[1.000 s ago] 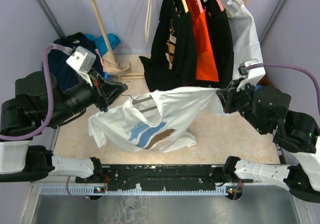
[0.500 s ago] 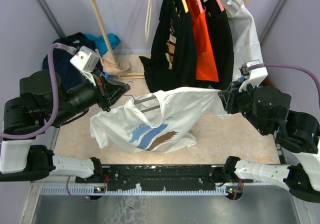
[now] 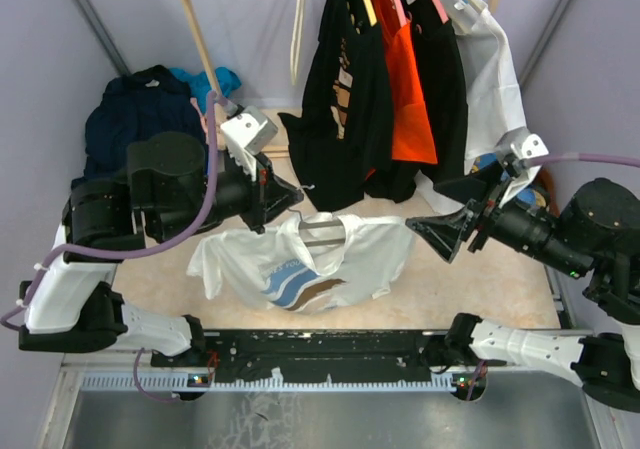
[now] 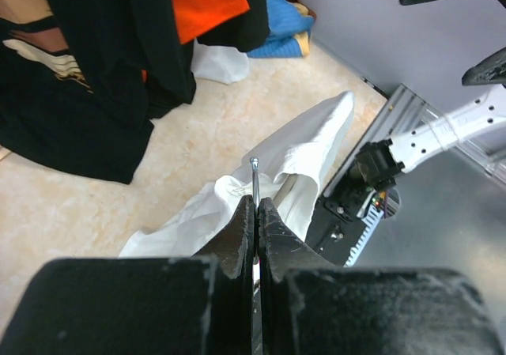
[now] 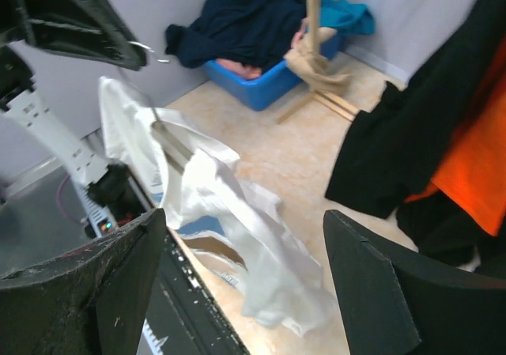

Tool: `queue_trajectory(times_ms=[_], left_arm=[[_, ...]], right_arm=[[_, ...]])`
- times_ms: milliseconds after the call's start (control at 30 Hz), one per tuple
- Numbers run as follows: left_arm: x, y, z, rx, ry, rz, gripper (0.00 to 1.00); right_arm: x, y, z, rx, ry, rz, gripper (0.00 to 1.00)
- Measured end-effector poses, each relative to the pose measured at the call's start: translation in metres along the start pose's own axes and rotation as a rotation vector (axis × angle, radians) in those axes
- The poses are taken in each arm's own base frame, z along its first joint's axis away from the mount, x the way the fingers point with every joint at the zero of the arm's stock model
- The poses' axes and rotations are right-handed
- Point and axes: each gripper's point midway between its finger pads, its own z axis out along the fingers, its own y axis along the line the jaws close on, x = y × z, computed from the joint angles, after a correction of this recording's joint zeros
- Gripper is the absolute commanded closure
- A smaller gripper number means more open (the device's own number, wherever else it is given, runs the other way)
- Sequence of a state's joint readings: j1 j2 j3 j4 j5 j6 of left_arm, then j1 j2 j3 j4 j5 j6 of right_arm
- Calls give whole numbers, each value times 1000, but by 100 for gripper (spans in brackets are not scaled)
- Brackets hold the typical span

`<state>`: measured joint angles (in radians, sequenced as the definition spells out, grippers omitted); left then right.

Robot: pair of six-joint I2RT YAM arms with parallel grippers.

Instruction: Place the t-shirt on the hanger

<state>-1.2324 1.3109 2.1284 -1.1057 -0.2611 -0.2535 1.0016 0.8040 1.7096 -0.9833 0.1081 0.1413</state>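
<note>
The white t-shirt (image 3: 300, 269) with its blue print hangs slack from the hanger (image 3: 322, 231), whose pale arms show at the neck opening. My left gripper (image 3: 287, 201) is shut on the hanger's silver wire hook (image 4: 254, 177) and holds it above the floor. In the left wrist view the jaws (image 4: 256, 203) pinch the wire, with the t-shirt (image 4: 304, 145) draped below. My right gripper (image 3: 443, 233) stands wide open to the right of the shirt, touching nothing. The right wrist view shows the t-shirt (image 5: 237, 236) and a hanger arm (image 5: 170, 145) beyond the open gripper (image 5: 245, 217).
Black and orange garments (image 3: 385, 79) and a plain white one (image 3: 490, 69) hang on the rack at the back. A bare cream hanger (image 3: 297, 29) hangs beside a wooden post (image 3: 200, 39). Dark navy clothing (image 3: 135, 119) lies in a blue bin (image 5: 261, 86) at the back left.
My right gripper has opened, let go of the shirt's sleeve and drawn back. The left arm has carried the hanger right, and the shirt now droops instead of being stretched.
</note>
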Motion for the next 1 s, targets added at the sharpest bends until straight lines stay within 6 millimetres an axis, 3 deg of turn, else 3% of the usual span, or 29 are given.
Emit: queue_trajectory(times_ms=[100,333,567,867,1000], left_arm=[[5,-7,4,36,26,4,100],[9,-21,2,115,50,3,100],[9,-28,0,154,55,2,100],[3,-32,-3,175,41,6,100],[4,-33,-2,180,43,6,100]], right_arm=[[7,15,10,-88,28,-32,21],[53,38,42,-232,194,-78,21],[75,56,49,-345,268,-86,23],[91,64,49,-410,312,-91,55],[93,64,51,-416,321,-97,82]])
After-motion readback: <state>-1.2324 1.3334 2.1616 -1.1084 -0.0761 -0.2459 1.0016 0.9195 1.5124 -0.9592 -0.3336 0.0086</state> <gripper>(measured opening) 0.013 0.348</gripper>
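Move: The t-shirt's robot-right shoulder, draped over that end of the hanger, lies about 11 cm to the open right hand's left, 1 cm back and 9 cm lower. Its neckline is some 15 cm left, 2 cm back and 10 cm below; the near sleeve hangs about 4 cm left, 2 cm back and 14 cm down. From the left hand, already gripping the hanger at its hook, the shoulder is some 9 cm right, 3 cm back and 9 cm below. The right fingers come to straddle the t-shirt's shoulder at the hanger's end and start closing on the cloth, though not shut yet. The right hand gets there by sinking some 9 cm while going 8 cm left and slightly back, its fingers turning about 30 degrees counter-clockwise and downward. The left hand keeps its grip on the hanger, easing back and a little right, turning slightly clockwise. ##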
